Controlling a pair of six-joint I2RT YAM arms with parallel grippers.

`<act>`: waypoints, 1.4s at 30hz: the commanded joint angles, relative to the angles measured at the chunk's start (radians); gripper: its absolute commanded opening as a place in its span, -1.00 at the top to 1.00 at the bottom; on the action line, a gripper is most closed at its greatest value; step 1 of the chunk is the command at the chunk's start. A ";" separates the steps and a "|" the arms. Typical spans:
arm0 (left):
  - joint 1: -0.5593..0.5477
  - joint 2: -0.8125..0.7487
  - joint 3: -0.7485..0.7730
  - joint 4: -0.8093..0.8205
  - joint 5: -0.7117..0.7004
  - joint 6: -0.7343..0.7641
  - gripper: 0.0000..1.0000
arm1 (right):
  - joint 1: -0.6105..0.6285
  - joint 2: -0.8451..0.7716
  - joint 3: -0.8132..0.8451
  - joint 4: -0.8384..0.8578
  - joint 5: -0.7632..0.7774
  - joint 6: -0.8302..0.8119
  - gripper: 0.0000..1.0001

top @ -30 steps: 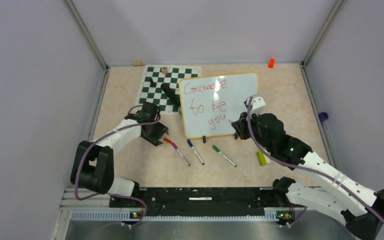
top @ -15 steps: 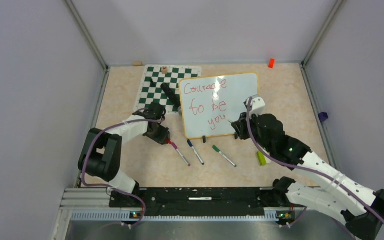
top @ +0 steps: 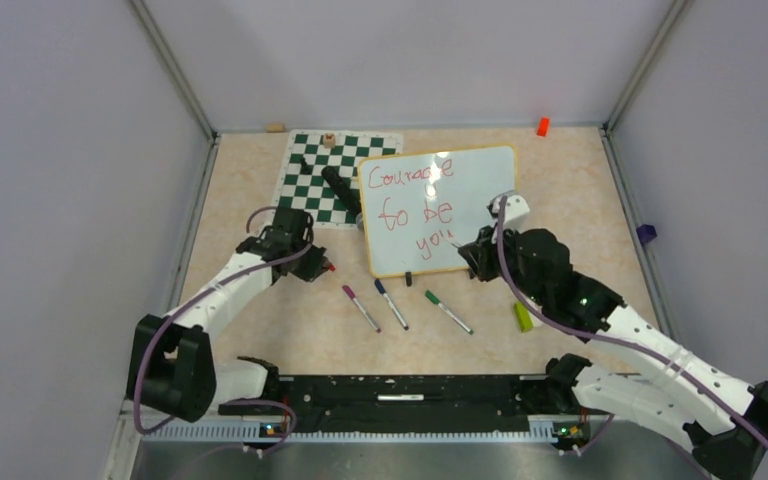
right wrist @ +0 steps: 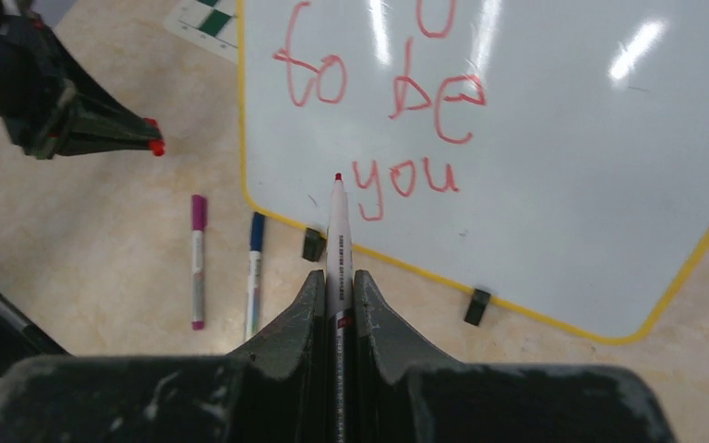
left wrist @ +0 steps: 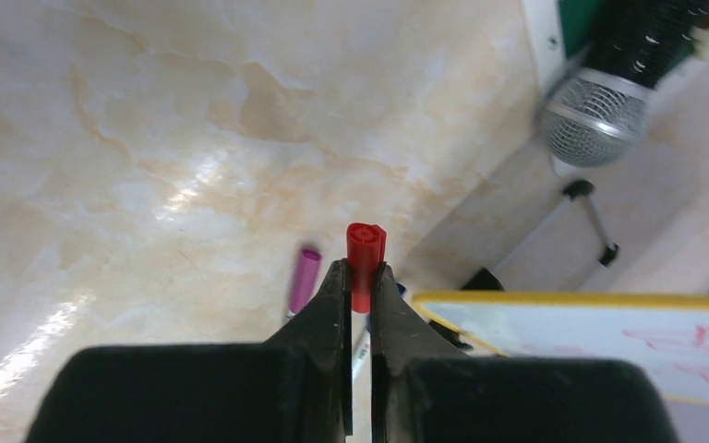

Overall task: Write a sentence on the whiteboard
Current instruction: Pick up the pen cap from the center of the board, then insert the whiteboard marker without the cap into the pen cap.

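Observation:
The whiteboard (top: 480, 190) lies slanted at mid-table, yellow-rimmed, with the sentence (top: 415, 200) "Courage to be you" in red on three lines. My right gripper (top: 472, 255) hovers at the board's near edge, shut on an uncapped red marker (right wrist: 337, 231). Its tip points just left of "you" in the sentence (right wrist: 443, 101) on the whiteboard (right wrist: 563, 138). The right gripper (right wrist: 337, 277) clamps the barrel. My left gripper (top: 315, 268), left of the board, is shut on a small red cap (left wrist: 366, 249). The cap sticks out beyond the left gripper (left wrist: 358, 268).
Purple (top: 360, 307), blue (top: 391, 303) and green (top: 448, 311) markers lie in a row before the board. A green chess mat (top: 320, 170) with a black microphone (top: 340, 188) lies behind-left. A yellow-green object (top: 523, 316) sits beside the right arm, an orange block (top: 542, 126) at the back wall.
My left gripper came down on the red cap by the purple marker, shut on it and lifted it slightly back-left. The right arm has barely moved.

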 commanded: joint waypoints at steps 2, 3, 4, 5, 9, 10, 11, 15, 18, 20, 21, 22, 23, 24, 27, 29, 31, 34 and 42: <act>0.009 -0.110 -0.106 0.279 0.279 0.004 1.00 | -0.005 -0.029 -0.067 0.228 -0.282 0.011 1.00; 0.009 -0.123 -0.138 0.345 0.334 -0.035 1.00 | 0.002 -0.037 -0.104 0.305 -0.328 0.030 1.00; 0.010 -0.133 -0.168 0.396 0.370 -0.076 1.00 | 0.017 -0.040 -0.137 0.369 -0.345 0.045 1.00; 0.008 -0.145 -0.189 0.427 0.393 -0.109 1.00 | 0.043 -0.038 -0.167 0.419 -0.326 0.051 1.00; 0.007 -0.199 -0.215 0.432 0.401 -0.135 1.00 | 0.216 0.015 -0.238 0.541 -0.148 -0.006 1.00; 0.007 -0.217 -0.219 0.426 0.397 -0.134 1.00 | 0.250 0.037 -0.250 0.570 -0.120 -0.012 1.00; 0.008 -0.233 -0.224 0.428 0.399 -0.135 1.00 | 0.281 0.062 -0.260 0.605 -0.094 -0.014 1.00; 0.007 -0.279 -0.251 0.423 0.407 -0.161 1.00 | 0.367 0.166 -0.284 0.721 -0.007 -0.022 1.00; 0.007 -0.309 -0.284 0.424 0.415 -0.188 1.00 | 0.383 0.235 -0.278 0.782 0.018 -0.024 1.00; 0.007 -0.329 -0.299 0.426 0.416 -0.197 1.00 | 0.385 0.267 -0.270 0.807 0.020 -0.023 1.00; 0.007 -0.337 -0.303 0.425 0.415 -0.200 1.00 | 0.385 0.280 -0.263 0.811 0.022 -0.027 1.00; 0.007 -0.340 -0.305 0.423 0.416 -0.202 1.00 | 0.384 0.296 -0.248 0.814 0.022 -0.033 1.00; 0.007 -0.344 -0.306 0.422 0.419 -0.206 1.00 | 0.384 0.314 -0.235 0.814 0.023 -0.039 1.00; 0.007 -0.343 -0.305 0.421 0.422 -0.207 1.00 | 0.384 0.328 -0.226 0.817 0.019 -0.043 1.00; 0.008 -0.338 -0.301 0.414 0.426 -0.211 1.00 | 0.384 0.367 -0.198 0.824 0.011 -0.048 1.00; 0.007 -0.330 -0.300 0.415 0.437 -0.218 1.00 | 0.384 0.393 -0.181 0.825 0.007 -0.051 1.00; 0.007 -0.326 -0.303 0.418 0.448 -0.225 1.00 | 0.385 0.409 -0.172 0.836 0.004 -0.050 1.00; 0.007 -0.323 -0.307 0.422 0.456 -0.232 1.00 | 0.384 0.424 -0.164 0.845 0.002 -0.051 1.00; 0.009 -0.333 -0.312 0.423 0.470 -0.237 1.00 | 0.385 0.460 -0.141 0.844 0.020 -0.063 1.00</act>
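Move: The left gripper already pinches the red cap. From it, the red marker's open tip is level fore and aft, some 27 cm to its right and 13 cm higher; the purple marker lies about 7 cm back and 7 cm right, 6 cm below. From the right gripper, which still holds the red marker, the red cap is roughly 5 cm ahead, 30 cm left and 15 cm lower; the blue marker is 2 cm back, 16 cm left, the green 4 cm back, 3 cm left, both 22 cm down. Bring the right gripper about 15 cm left, sinking and drawing back too, until it is above the blue marker, swinging the red marker counter-clockwise so its tip points at the red cap. Meanwhile carry the cap right, up and a little back with the left gripper, tilting its fingers some 35 degrees to aim rightward at the tip. Keep both grips shut. ##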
